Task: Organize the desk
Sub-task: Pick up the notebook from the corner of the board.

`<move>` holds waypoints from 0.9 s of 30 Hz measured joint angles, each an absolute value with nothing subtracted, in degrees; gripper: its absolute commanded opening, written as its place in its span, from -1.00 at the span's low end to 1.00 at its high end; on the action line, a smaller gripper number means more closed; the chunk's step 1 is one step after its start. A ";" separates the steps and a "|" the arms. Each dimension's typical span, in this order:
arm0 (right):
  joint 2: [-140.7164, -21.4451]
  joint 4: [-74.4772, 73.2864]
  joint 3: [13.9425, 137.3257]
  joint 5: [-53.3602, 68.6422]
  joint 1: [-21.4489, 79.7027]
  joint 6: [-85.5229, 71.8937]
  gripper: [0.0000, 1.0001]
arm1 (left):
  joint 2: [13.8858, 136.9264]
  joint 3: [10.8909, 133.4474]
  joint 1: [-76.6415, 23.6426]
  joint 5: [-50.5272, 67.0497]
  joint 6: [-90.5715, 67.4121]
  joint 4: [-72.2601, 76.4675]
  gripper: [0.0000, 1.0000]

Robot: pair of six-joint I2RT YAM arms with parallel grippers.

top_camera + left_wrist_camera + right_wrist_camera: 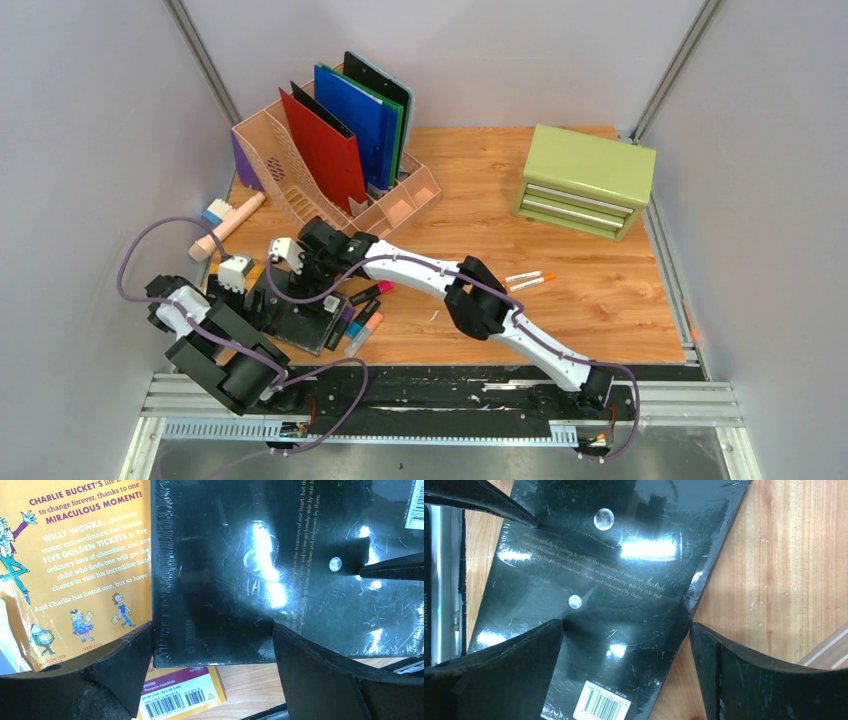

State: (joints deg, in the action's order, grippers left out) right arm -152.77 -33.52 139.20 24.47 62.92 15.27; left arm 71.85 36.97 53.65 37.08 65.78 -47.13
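Observation:
On the desk (500,200), near its front left, a black shrink-wrapped book (305,322) lies flat. It partly covers a yellow children's book (75,555). My left gripper (212,632) hangs open just over the black book's near corner, one finger at its left edge and the other over its cover. My right gripper (626,627) reaches across from the right. It stands open above the same book (599,580), beside its barcode end. In the top view both grippers, left (262,300) and right (305,272), crowd over the book. Neither holds anything.
A file rack (300,170) with red, blue, green and black folders stands at the back left. A green drawer cabinet (585,180) sits back right. Several markers (362,322) lie beside the book and two orange-capped pens (530,281) mid-desk. A pink roll (228,225) lies at the left edge.

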 measured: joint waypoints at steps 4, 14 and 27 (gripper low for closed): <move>-152.94 -33.32 139.24 26.28 62.76 15.00 0.94 | 70.67 36.14 53.65 37.10 64.75 -46.26 0.86; -153.58 -33.10 139.24 34.57 60.75 12.91 0.58 | 65.58 32.58 53.65 37.54 60.66 -41.85 0.84; -153.75 -32.25 139.24 45.67 57.78 3.25 0.39 | 63.18 29.69 53.65 39.11 55.51 -36.82 0.83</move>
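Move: Both open hands are at the notebook, whose middle lies about 5 cm to the right hand's left and 3 cm back, 2 cm lower. From the right hand, the pink marker is about 13 cm to the right and level with it; the dark and orange markers are about 9 cm right and 7 cm back. From the left hand, the notebook's middle is about 7 cm right and 2 cm ahead; the yellow book is some 6 cm left and 8 cm ahead. With its outer finger at the notebook's far edge, the right hand draws back and rightward by a little over 1 cm each, pushing the edge towards the base, then rises about 2 cm. Its wrist tips over some 25 degrees, far side down, while the fingers close by about a third. The left hand, staying wide open over the notebook's left end, creeps 1 cm forward, tilting slightly upward and turning counter-clockwise. ##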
